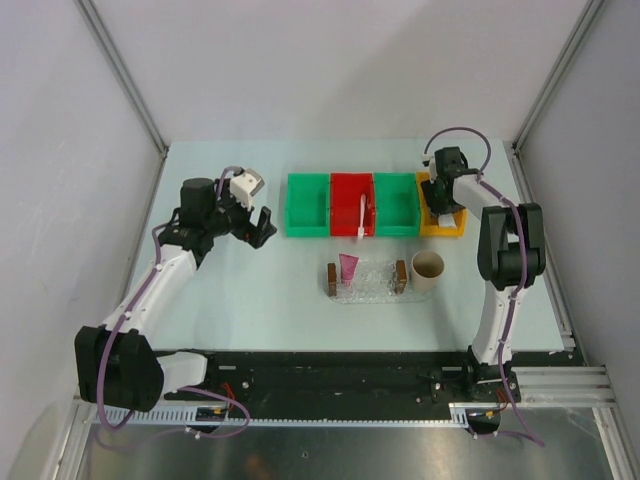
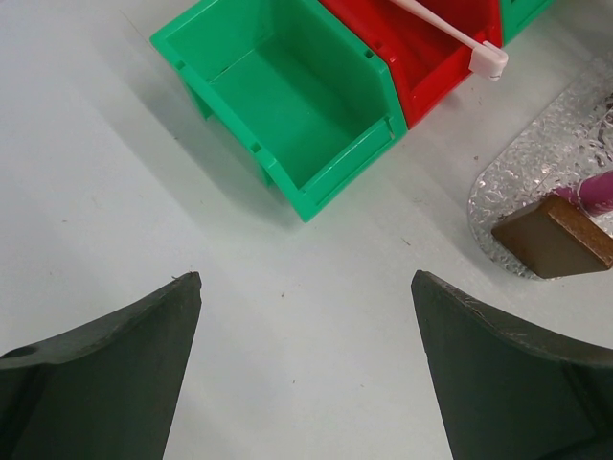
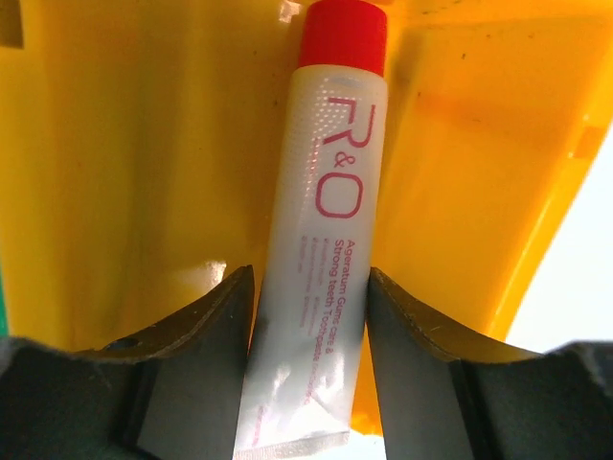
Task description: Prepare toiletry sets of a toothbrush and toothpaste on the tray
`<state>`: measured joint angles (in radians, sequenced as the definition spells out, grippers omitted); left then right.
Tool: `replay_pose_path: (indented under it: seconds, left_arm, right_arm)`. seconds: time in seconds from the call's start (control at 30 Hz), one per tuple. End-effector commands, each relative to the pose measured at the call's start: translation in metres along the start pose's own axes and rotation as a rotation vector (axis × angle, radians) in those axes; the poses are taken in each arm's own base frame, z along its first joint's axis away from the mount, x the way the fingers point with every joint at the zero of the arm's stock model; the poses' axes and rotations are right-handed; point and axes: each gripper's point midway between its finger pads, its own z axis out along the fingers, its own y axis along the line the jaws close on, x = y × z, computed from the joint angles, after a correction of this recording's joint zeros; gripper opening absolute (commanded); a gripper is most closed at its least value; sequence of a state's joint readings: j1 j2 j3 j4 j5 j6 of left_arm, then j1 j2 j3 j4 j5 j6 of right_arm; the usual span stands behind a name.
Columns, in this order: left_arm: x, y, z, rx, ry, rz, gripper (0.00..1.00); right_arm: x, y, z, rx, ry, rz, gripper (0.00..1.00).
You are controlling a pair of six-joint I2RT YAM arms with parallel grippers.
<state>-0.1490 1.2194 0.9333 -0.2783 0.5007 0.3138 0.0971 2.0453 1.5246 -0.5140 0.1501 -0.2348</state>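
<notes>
My right gripper (image 1: 443,203) (image 3: 311,280) reaches down into the yellow bin (image 1: 441,226) (image 3: 124,144), its fingers closing on both sides of a white toothpaste tube (image 3: 321,220) with a red cap that lies in the bin. A pink toothpaste tube (image 1: 348,268) (image 2: 601,190) lies at the left end of the clear tray (image 1: 375,291) (image 2: 536,158). A white toothbrush (image 1: 361,215) (image 2: 442,29) lies in the red bin (image 1: 345,203) (image 2: 436,67), its head over the front edge. My left gripper (image 1: 262,230) (image 2: 306,287) stands open above bare table, left of the bins, with nothing in it.
Green bins (image 1: 307,204) (image 1: 395,203) flank the red one; the left one (image 2: 287,105) holds nothing. A beige cup (image 1: 427,268) stands just right of the tray. Brown handles (image 1: 331,277) (image 1: 401,275) (image 2: 551,235) close the tray's short ends.
</notes>
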Motion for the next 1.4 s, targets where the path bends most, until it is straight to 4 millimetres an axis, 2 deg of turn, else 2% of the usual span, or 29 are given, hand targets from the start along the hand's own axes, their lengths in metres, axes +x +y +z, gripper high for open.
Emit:
replay_pose_path:
  seconds: [0.0,0.13,0.23,0.27,0.37,0.47,0.67,0.77,0.83,0.87,0.9,0.97,1.0,1.03,1.07,1.1,1.13,1.17,1.23,1.27,1.33,1.37]
  left_arm:
    - [-0.009,-0.001,-0.006,0.003,-0.038,-0.003,0.95]
    - [-0.008,-0.001,-0.006,0.002,-0.037,-0.005,0.95]
    - [-0.008,-0.001,-0.006,0.003,-0.038,-0.003,0.95]
    - [-0.008,-0.001,-0.006,0.004,-0.036,-0.005,0.95]
    - [-0.009,-0.002,-0.006,0.004,-0.041,-0.003,0.95]
    - [-0.012,0.000,-0.007,-0.002,-0.044,0.003,0.95]
    - [-0.026,0.001,-0.010,-0.002,-0.073,0.027,0.96]
    - [-0.045,0.000,-0.016,0.009,-0.116,0.062,0.96]
    - [-0.065,-0.003,-0.022,0.030,-0.163,0.094,0.96]
    - [-0.072,-0.006,-0.025,0.040,-0.179,0.108,0.97]
    - [-0.087,-0.008,-0.030,0.045,-0.211,0.131,0.97]
    - [-0.103,-0.014,-0.033,0.058,-0.240,0.165,0.97]
    - [-0.115,-0.016,-0.037,0.050,-0.262,0.191,0.97]
    - [-0.120,-0.011,-0.037,0.004,-0.259,0.204,0.97]
    - [-0.128,-0.020,-0.035,0.005,-0.267,0.248,0.97]
    - [-0.136,-0.023,-0.037,-0.006,-0.277,0.282,0.97]
    - [-0.140,-0.021,-0.037,-0.045,-0.272,0.310,0.97]
    - [-0.147,-0.038,-0.035,-0.022,-0.286,0.390,0.97]
    - [-0.157,-0.049,-0.039,-0.035,-0.305,0.478,0.97]
    - [-0.162,-0.060,-0.038,-0.048,-0.307,0.575,0.98]
    - [-0.168,-0.071,-0.040,-0.059,-0.318,0.675,0.98]
    - [-0.171,-0.082,-0.040,-0.064,-0.319,0.766,0.99]
  right_arm:
    - [0.002,0.001,0.008,0.025,0.004,-0.009,0.52]
    - [0.001,0.002,0.008,0.025,0.001,-0.006,0.47]
    - [-0.007,0.000,0.000,0.024,-0.024,0.000,0.38]
    - [-0.010,-0.001,-0.003,0.021,-0.034,0.003,0.32]
    - [-0.023,-0.002,-0.018,0.008,-0.070,0.017,0.23]
    - [-0.037,-0.004,-0.036,-0.005,-0.109,0.030,0.20]
    - [-0.065,-0.012,-0.083,-0.022,-0.207,0.052,0.18]
    - [-0.080,-0.017,-0.114,-0.029,-0.264,0.059,0.18]
    - [-0.090,-0.019,-0.141,-0.047,-0.307,0.058,0.18]
    - [-0.090,-0.017,-0.149,-0.066,-0.306,0.046,0.18]
    - [-0.094,-0.006,-0.161,-0.125,-0.329,0.028,0.18]
    - [-0.106,0.002,-0.190,-0.191,-0.383,-0.013,0.18]
    - [-0.103,0.016,-0.200,-0.259,-0.376,-0.037,0.18]
    - [-0.109,0.026,-0.215,-0.294,-0.404,-0.063,0.19]
    - [-0.106,0.037,-0.227,-0.344,-0.405,-0.088,0.19]
    - [-0.105,0.046,-0.235,-0.377,-0.410,-0.108,0.19]
    - [-0.105,0.063,-0.245,-0.425,-0.418,-0.144,0.19]
    - [-0.103,0.074,-0.256,-0.469,-0.418,-0.167,0.19]
    - [-0.099,0.102,-0.271,-0.549,-0.419,-0.223,0.19]
    - [-0.096,0.116,-0.281,-0.600,-0.414,-0.247,0.19]
    - [-0.091,0.134,-0.289,-0.658,-0.405,-0.284,0.19]
    - [-0.085,0.152,-0.299,-0.718,-0.399,-0.319,0.19]
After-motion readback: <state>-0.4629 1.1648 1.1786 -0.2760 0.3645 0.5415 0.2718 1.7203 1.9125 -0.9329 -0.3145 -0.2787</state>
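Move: The toothpaste tube lies in the yellow bin between the right gripper's open fingers, its middle about 2 cm ahead of the hand and 1 cm lower. The green bin beside it is centred some 12 cm to the left, level. The cup stands about 16 cm back and 7 cm left. From the left hand the tube is about 44 cm right, 14 cm ahead, 16 cm below; the far-left green bin is 13 cm ahead, 8 cm right. Close the right fingers on the tail half of the toothpaste tube and lift it straight out of the yellow bin. Keep rising to about 24 cm while sweeping left and a little back over the neighbouring green bin, turning some 30 degrees counter-clockwise. Late on, raise the open left hand about 13 cm and bring it right towards the tube, tipping its fingers up. ##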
